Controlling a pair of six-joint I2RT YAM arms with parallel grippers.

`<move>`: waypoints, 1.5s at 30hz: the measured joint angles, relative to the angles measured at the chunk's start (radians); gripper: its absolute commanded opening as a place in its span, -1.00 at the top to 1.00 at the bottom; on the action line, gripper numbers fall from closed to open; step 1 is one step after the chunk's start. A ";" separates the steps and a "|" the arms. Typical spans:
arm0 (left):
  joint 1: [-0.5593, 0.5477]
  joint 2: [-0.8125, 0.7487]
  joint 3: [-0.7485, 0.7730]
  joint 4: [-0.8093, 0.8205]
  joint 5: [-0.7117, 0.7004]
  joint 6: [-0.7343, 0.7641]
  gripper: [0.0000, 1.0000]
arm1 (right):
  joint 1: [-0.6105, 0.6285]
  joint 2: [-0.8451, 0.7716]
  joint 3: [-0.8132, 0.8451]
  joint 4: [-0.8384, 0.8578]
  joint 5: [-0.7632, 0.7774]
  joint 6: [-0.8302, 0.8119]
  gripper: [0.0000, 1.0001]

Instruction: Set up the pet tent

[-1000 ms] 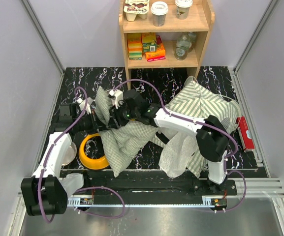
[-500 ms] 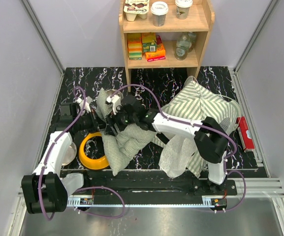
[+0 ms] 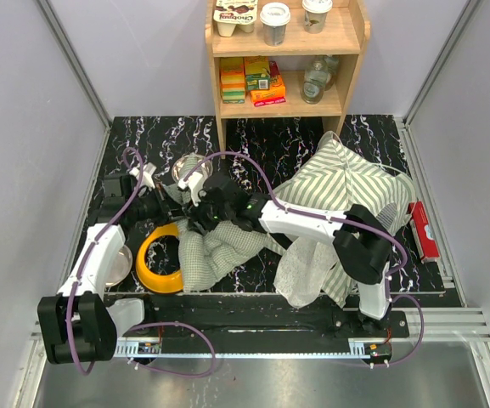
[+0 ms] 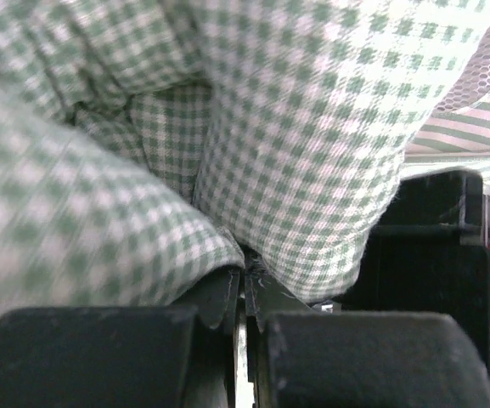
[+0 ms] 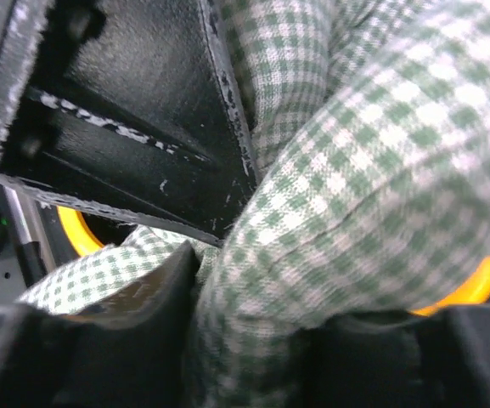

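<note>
The pet tent [image 3: 346, 191] lies collapsed at the right of the table, striped sage-green and white, with its white mesh panel [image 3: 306, 265] hanging toward the front edge. A strip of it shows in the left wrist view [image 4: 474, 127]. A green-and-white checked cushion [image 3: 219, 246] lies crumpled in the middle, between the tent and the yellow bowl holder. My left gripper [image 3: 165, 201] is shut on the cushion's edge [image 4: 312, 127], jaws nearly together [image 4: 246, 285]. My right gripper [image 3: 200, 214] is shut on a thick fold of the same cushion [image 5: 355, 195], which fills the gap between its fingers [image 5: 253, 285].
A yellow bowl holder [image 3: 161, 265] sits front left, partly under the cushion. A metal bowl [image 3: 119, 265] lies by the left arm, another [image 3: 185, 167] behind the grippers. A wooden shelf [image 3: 283, 93] with packets and cups stands at the back. A red object [image 3: 424, 229] lies at the right edge.
Both grippers have barely moved sideways; the right one has come down a little with the cushion. The cushion has dropped lower and bunched up, uncovering more of the yellow holder. The tent has not moved.
</note>
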 measured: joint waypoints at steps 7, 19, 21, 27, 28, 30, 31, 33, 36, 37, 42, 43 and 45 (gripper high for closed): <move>0.003 0.002 0.045 -0.064 -0.026 0.056 0.70 | 0.003 0.005 0.009 -0.013 0.029 -0.032 1.00; 0.020 -0.014 0.500 -0.273 -0.152 0.455 -0.58 | 0.011 -0.034 0.014 -0.122 -0.082 -0.006 1.00; 0.023 -0.026 0.575 -0.280 -0.179 0.515 -0.60 | 0.017 -0.048 0.014 -0.187 -0.126 -0.011 1.00; 0.032 -0.032 0.696 -0.237 -0.250 0.635 -0.66 | 0.023 -0.200 -0.006 -0.367 -0.280 -0.066 1.00; 0.032 -0.024 0.702 -0.229 -0.253 0.644 -0.66 | 0.023 -0.233 -0.008 -0.390 -0.293 -0.072 1.00; 0.032 -0.003 0.712 -0.202 -0.248 0.659 -0.66 | 0.021 -0.318 -0.014 -0.443 -0.315 -0.085 1.00; 0.032 0.011 0.712 -0.189 -0.242 0.664 -0.65 | 0.019 -0.354 -0.016 -0.462 -0.323 -0.088 1.00; 0.025 0.041 0.713 -0.173 -0.226 0.669 -0.64 | 0.009 -0.437 -0.018 -0.506 -0.331 -0.088 1.00; -0.018 0.093 0.713 -0.155 -0.229 0.689 -0.64 | -0.053 -0.558 -0.018 -0.561 -0.327 -0.068 1.00; -0.048 0.112 0.713 -0.148 -0.230 0.700 -0.64 | -0.089 -0.596 -0.017 -0.577 -0.314 -0.055 1.00; -0.161 0.155 0.703 -0.110 -0.228 0.731 -0.64 | -0.209 -0.706 0.094 -0.686 -0.137 -0.028 1.00; -0.188 0.159 0.700 -0.100 -0.230 0.740 -0.64 | -0.212 -0.715 0.127 -0.698 -0.094 -0.025 1.00; -0.245 0.163 0.687 -0.084 -0.229 0.765 -0.65 | -0.214 -0.731 0.187 -0.707 -0.008 -0.025 1.00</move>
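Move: The left hand still grips the checked cushion, whose middle is about 9 cm right, 8 cm back and 6 cm below it. From the right hand, its jaws part-closed, that middle is some 5 cm right, 5 back and 5 below. The yellow bowl stand lies about 3 cm left, 7 back and 12 below the right hand, the far steel bowl 14 cm straight ahead, equally low; the pet tent is roughly 38 cm right, level, 5 lower. Right fingers shut on the cushion and lift it about 25 cm, rightward towards the tent; left releases, rising. ##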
